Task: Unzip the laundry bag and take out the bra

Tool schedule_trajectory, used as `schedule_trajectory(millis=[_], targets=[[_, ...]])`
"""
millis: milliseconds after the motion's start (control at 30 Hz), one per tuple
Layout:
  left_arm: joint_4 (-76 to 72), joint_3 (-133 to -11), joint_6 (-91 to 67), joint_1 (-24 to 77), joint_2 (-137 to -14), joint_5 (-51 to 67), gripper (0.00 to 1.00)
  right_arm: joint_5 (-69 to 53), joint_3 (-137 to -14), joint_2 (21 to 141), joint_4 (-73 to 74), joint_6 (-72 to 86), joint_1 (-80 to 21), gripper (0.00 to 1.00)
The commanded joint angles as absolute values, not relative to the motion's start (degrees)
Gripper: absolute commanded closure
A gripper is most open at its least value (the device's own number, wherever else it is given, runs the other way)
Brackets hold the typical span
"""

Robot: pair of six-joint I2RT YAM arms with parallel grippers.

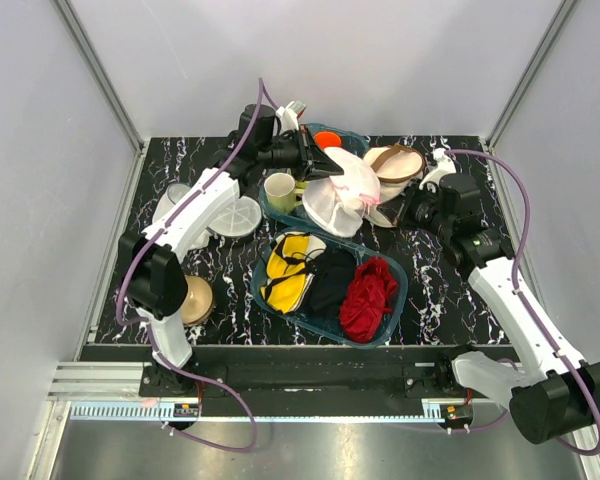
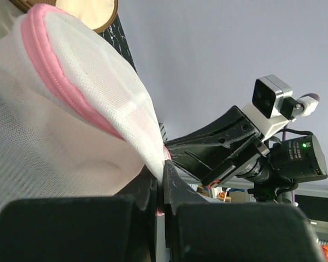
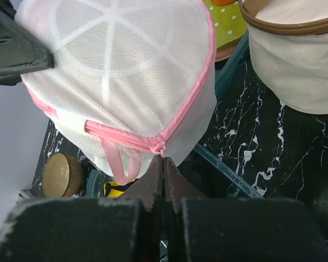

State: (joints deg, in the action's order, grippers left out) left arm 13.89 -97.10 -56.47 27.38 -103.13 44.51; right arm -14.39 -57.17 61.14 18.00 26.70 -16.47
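The laundry bag [image 1: 338,198] is a white mesh pouch with pink zip trim, held up off the table between both arms. My left gripper [image 2: 164,165] is shut on the bag's mesh edge by the pink trim [image 2: 54,71], at the bag's far left side [image 1: 318,168]. My right gripper [image 3: 163,159] is shut on the pink zip pull [image 3: 160,147] at the bag's near right side [image 1: 388,207]. The zip line [image 3: 120,139] looks closed, and a pink loop [image 3: 119,164] hangs beside it. The bra is hidden; only a faint pinkish tone shows through the mesh [image 2: 60,164].
Below the bag lies a teal tray [image 1: 395,300] holding yellow, black and red cloths [image 1: 368,297]. A cream basket with brown trim [image 3: 295,60] stands behind the bag. A green mug [image 1: 280,190], a white mesh disc [image 1: 236,216] and a tan dome [image 1: 196,300] are at the left.
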Motion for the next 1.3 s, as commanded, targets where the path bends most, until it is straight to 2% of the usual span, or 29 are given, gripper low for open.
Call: schedule_trajectory(millis=[0, 300, 367, 433, 467, 500, 800, 1067, 1267], targets=[[13.1, -104.4, -54.1, 26.0, -105.7, 42.6, 1.0, -12.7, -60.5, 59.8, 21.3, 26.5, -15.5, 1.0], [17.1, -112.1, -52.1, 27.8, -110.8, 41.7, 1.0, -13.8, -63.5, 57.4, 22.3, 26.9, -15.6, 1.0], [18.3, -114.4, -51.5, 28.3, -113.0, 42.0, 0.77, -13.5, -64.2, 56.4, 22.6, 27.0, -15.5, 1.0], [20.6, -118.3, -50.4, 28.9, -114.4, 42.7, 0.37, -12.6, -64.5, 55.9, 23.1, 27.2, -15.5, 1.0], [21.8, -119.5, -49.8, 28.9, -115.0, 42.7, 0.09, -12.1, -64.8, 55.6, 23.3, 27.1, -15.5, 1.0], [24.4, -120.6, -49.4, 28.9, -114.9, 42.0, 0.01, -11.3, -64.7, 55.5, 23.6, 27.0, -15.5, 1.0], [26.8, -112.7, -45.8, 30.7, -105.8, 37.0, 0.01, -11.0, -63.1, 56.8, 23.3, 26.4, -15.5, 1.0], [20.7, -110.6, -55.8, 34.2, -107.2, 39.5, 0.03, -13.4, -64.3, 58.9, 22.3, 23.6, -15.4, 1.0], [21.9, -112.7, -59.2, 35.2, -111.0, 39.3, 0.04, -15.6, -64.3, 59.2, 21.7, 22.7, -15.5, 1.0]])
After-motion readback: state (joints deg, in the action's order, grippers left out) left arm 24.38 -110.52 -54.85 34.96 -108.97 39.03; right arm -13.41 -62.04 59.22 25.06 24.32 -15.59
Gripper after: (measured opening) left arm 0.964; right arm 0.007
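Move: Both hands still pinch the lifted laundry bag. Its zipper pull, in the right fingers, lies about 7 cm back and 8 cm to the right of the left hand, while the bag's middle is roughly 6 cm left, 3 cm ahead and slightly below the right hand. From the left hand the pale mug stands some 10 cm left and level fore-and-aft, the orange cup 11 cm ahead and 1 cm right, both about 20 cm lower. Left eases forward and right, releases the laundry bag, swings back some 5 cm; right hand, still pinching, rises. ##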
